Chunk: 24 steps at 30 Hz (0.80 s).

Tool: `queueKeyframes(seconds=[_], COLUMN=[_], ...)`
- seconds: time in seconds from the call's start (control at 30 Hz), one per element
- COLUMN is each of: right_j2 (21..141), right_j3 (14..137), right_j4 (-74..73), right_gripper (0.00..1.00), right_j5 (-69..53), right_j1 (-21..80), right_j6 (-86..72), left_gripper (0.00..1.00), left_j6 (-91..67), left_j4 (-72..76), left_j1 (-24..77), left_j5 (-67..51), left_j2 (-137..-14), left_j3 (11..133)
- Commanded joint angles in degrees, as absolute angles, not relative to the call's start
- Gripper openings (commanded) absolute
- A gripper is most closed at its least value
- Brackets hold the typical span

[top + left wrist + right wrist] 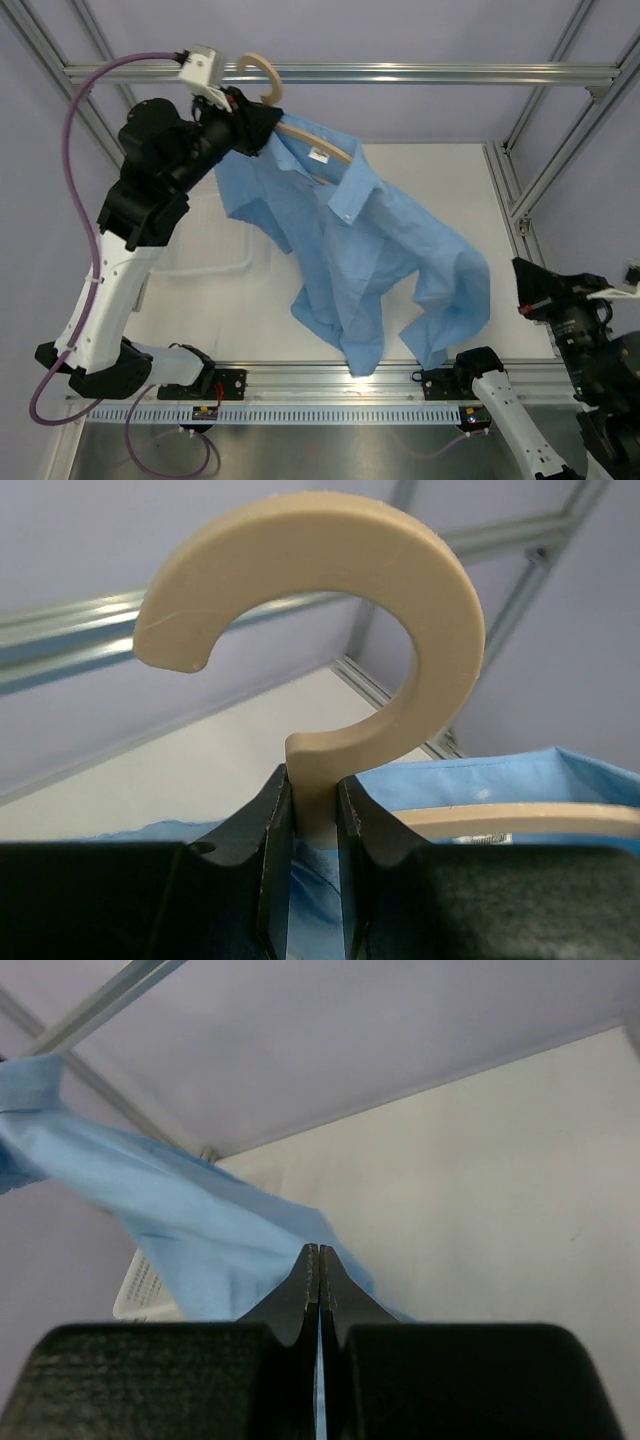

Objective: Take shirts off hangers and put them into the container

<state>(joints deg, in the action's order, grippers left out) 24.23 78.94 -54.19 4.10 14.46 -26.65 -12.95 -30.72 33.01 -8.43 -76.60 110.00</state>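
High at the back left, my left gripper [248, 108] [313, 782] is shut on the neck of the beige hanger [263, 72] [400, 590], just under its rounded hook. The light blue shirt [370, 255] [560, 775] hangs from the hanger by its collar and drapes down and to the right over the table. My right gripper [520, 285] [319, 1252] sits low at the right with its jaws pressed together. In the top view a strip of table separates it from the shirt's sleeve edge [200, 1230]. Part of the container [236, 264] [140, 1288] shows left of the shirt, mostly covered.
A silver frame bar [400, 73] runs across the back just behind the hanger hook, and slanted frame posts [560, 150] stand at the right. The white table [440, 190] lies under the shirt, with a rail [330, 378] along its near edge.
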Motion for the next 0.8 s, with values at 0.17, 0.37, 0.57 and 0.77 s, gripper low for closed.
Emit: queueKeyframes(seconds=[0.17,0.37,0.57,0.77], right_j2=[14.7,23.5,37.7,53.1], right_j3=[77.4,76.6,80.9,90.5], right_j4=[-58.5,-51.5,-40.7,-39.4], right_gripper=[0.00,0.33,0.61,0.70], right_j5=[29.2,-3.5,-29.3,-49.5], right_j1=[14.1,14.1,14.1,14.1], right_j6=[-28.0,-19.3,-21.2,-18.2], left_gripper=[0.00,0.00,0.00,0.00], left_j6=[-11.1,-14.2,-17.0,-17.6], left_j4=[-21.3,-23.8,-25.0,-26.8], left_j1=[24.0,23.1,23.2,24.2], left_j5=[10.2,-1.1,-9.3,-13.8], left_j2=[-72.2,-75.1,-73.0,-72.0], left_j3=[110.1,113.5,110.0,108.5])
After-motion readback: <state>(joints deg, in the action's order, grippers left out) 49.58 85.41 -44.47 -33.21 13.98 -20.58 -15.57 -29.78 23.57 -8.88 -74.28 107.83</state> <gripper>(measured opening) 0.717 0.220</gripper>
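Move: The right hand, shut and empty, has the shirt's near sleeve about 8 cm to its left, 3 cm ahead and some 5 cm lower; the collar is roughly 21 cm left and 10 cm ahead, a little higher, with the hanger bar beyond it, some 26 cm left and 13 cm ahead of the hand. From the left hand, which already grips the hanger below its hook, that sleeve lies about 21 cm right, 10 cm back and 11 cm lower, and the container some 18 cm left, about level fore and aft, 45 cm below. The right hand first swings on away from the shirt, about 7 cm right and 5 back, then reverses and sweeps some 19 cm left and 11 forward to the shirt's side, turning about 55 degrees counter-clockwise as its fingers open wide. The left hand, keeping its grip on the hanger, jerks about 10 cm left with a small rise and forward shift, then eases roughly 5 cm back to the right and down again. ##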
